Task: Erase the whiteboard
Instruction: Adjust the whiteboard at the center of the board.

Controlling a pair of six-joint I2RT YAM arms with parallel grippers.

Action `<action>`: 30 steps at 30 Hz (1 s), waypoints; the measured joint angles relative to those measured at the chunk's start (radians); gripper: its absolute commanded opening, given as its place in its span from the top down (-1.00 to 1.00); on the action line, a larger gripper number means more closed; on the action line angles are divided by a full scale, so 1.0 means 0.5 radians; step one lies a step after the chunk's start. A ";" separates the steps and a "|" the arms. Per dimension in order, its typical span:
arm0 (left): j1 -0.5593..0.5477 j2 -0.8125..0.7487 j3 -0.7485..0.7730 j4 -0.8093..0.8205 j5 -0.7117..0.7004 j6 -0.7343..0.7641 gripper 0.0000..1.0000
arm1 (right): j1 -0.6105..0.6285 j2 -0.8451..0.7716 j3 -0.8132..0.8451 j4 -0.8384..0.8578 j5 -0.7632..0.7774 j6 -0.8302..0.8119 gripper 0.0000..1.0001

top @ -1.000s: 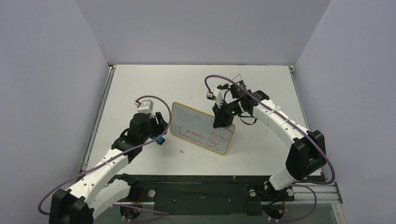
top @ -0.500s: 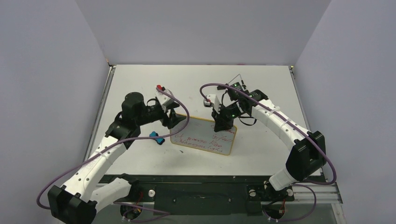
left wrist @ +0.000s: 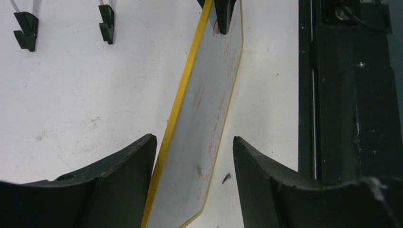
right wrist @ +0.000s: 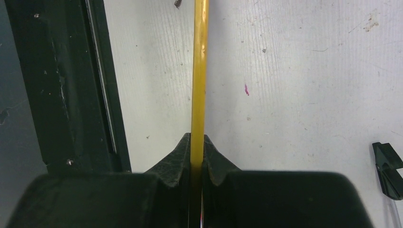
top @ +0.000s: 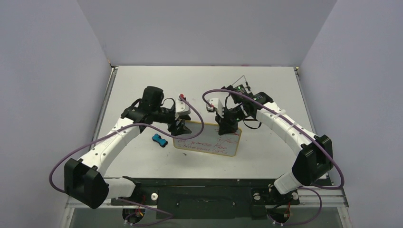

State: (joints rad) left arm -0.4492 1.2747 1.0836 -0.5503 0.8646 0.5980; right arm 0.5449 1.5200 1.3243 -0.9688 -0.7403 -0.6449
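Observation:
The whiteboard point(top: 205, 142), yellow-framed with red handwriting, stands tilted on its long edge at the table's middle. My right gripper point(top: 225, 129) is shut on its upper right edge; in the right wrist view the jaws point(right wrist: 197, 142) pinch the yellow frame point(right wrist: 199, 71). My left gripper point(top: 179, 128) is at the board's left end, open. Seen from the left wrist, the whiteboard point(left wrist: 209, 109) runs between the two fingers point(left wrist: 128, 175), with a gap on the right side. The blue-and-black eraser point(top: 160, 140) lies on the table left of the board, held by neither gripper.
Two black stand feet point(left wrist: 107, 23), joined to their wire stand, lie on the table beyond the board; one foot point(right wrist: 387, 168) also shows at the right. A black rail point(left wrist: 342, 95) borders the near table edge. Grey walls enclose the table on three sides.
My left arm swung away from the eraser, up and right, to straddle the board's left end. The eraser stayed on the table. The right gripper kept hold of the board.

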 measured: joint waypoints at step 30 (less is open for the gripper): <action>-0.132 0.077 -0.069 0.093 -0.237 0.007 1.00 | -0.225 -0.037 -0.017 -0.089 -0.047 -0.327 -0.24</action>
State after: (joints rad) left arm -0.5152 1.3132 1.0489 -0.5037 0.7460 0.6014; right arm 0.4324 1.5013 1.3159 -1.0130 -0.7635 -0.8082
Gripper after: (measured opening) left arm 0.059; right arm 0.576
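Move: The whiteboard stands tilted on its long edge, its top edge already pinched near the right end by the right hand; its middle is about 8 cm left, 2 cm back and 7 cm below that hand. From the open left hand, poised over the top edge near the left corner, the middle is some 12 cm right, 2 cm back and 11 cm down. The eraser lies 9 cm to the left hand's left, level with it and 17 cm below; a dark speck sits 5 cm back and 1 cm right on the tabletop. The left hand sinks about 3 cm with its open fingers astride the whiteboard's top edge near the left corner, edging slightly to the right, and shuts them to pinch that edge, then stays there. The right hand keeps its grip almost still until the left has closed, then opens wide and slips some 3 cm to the right and 2 cm forward along the top edge, ending with the fingers apart around it and no longer gripping. ##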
